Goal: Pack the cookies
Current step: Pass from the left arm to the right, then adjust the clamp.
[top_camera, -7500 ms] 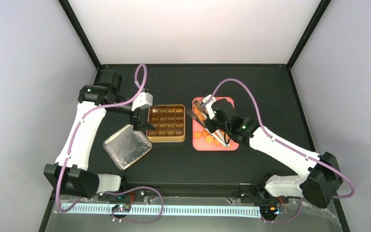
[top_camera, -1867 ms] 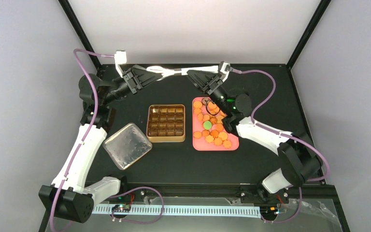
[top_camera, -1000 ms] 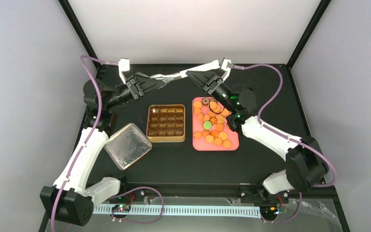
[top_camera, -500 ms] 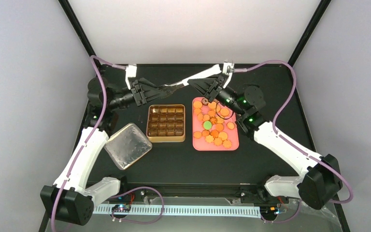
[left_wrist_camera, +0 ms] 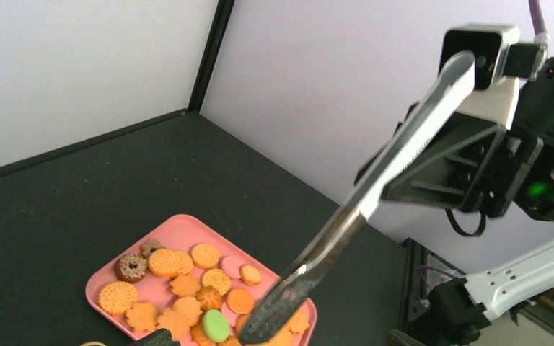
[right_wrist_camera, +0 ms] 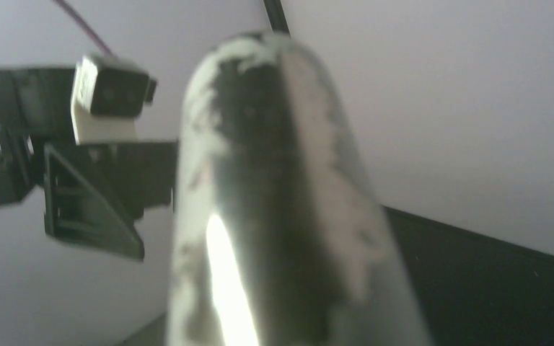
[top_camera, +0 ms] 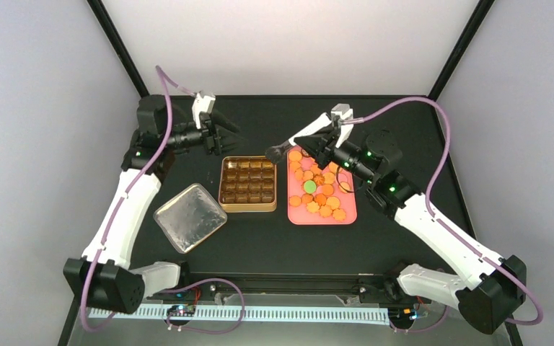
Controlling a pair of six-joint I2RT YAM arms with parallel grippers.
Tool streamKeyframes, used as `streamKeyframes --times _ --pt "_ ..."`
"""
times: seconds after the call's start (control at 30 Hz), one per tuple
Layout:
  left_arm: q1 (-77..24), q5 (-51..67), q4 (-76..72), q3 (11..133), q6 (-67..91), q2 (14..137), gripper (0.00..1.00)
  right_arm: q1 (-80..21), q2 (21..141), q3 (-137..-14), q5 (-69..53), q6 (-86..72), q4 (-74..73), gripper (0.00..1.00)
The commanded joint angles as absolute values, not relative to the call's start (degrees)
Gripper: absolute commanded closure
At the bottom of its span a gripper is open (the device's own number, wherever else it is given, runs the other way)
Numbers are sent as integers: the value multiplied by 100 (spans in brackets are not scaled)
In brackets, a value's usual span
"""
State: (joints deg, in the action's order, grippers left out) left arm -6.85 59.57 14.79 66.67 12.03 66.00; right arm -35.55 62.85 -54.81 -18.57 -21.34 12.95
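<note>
The cookies [top_camera: 319,189] lie in a heap on a pink tray [top_camera: 296,216]: mostly orange, with one green, a pink one and brown ones, also seen in the left wrist view [left_wrist_camera: 187,288]. My right gripper [top_camera: 317,141] is shut on the metal tongs [top_camera: 288,145], which slant down to the left, their tip over the gap between tray and tin. In the left wrist view the tongs [left_wrist_camera: 361,209] cross above the tray [left_wrist_camera: 180,231]. The tongs [right_wrist_camera: 281,216] fill the right wrist view, blurred. My left gripper [top_camera: 223,133] hangs open behind the tin, holding nothing.
The brown compartmented tin [top_camera: 249,208] stands left of the tray with its compartments showing. Its silver lid [top_camera: 190,216] lies flat to the tin's near left. Black frame posts rise at the table's back corners.
My left gripper has opened and let go of the tongs. The right arm has swung the tongs down and nearer, towards the tray and tin.
</note>
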Motion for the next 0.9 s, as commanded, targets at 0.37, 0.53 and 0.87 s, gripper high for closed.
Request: streamKeyframes --times 0.37,0.53,0.87 --pt "-2115 4387 2327 8340 -506 8666 24 -3554 6403 -4775 -1896 -1734 1126 82" --pt "-2540 3957 2395 8703 -643 9214 25 -3605 6631 -4823 -1879 -1617 1085 82" --pt "-3067 3250 2321 8671 -841 9496 27 -3624 7020 -5045 -1506 -1564 1043 83"
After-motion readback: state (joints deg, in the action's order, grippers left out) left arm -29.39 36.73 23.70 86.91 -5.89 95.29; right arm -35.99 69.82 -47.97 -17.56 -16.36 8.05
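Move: The pink tray of cookies is centered some 14 cm ahead of the open left gripper, 22 cm to its right and 37 cm below; the tongs, in the right gripper, are about 14 cm to the left gripper's right, level with it. The box is roughly 13 cm ahead of the left gripper, 3 cm right and 35 cm down. From the right gripper the tray is 15 cm ahead, 8 cm right and 38 cm down; the box 14 cm ahead, 17 cm left and 36 cm down. Bring the empty left gripper, kept wide open, forward about 5 cm, then swing it right some 14 cm and down 9 cm towards the cookie tray, coming in on the far side of the tongs, its fingers dipping about 20 degrees. Meanwhile lower the right gripper some 12 cm, tipping its fingers down and keeping its hold on the tongs. ##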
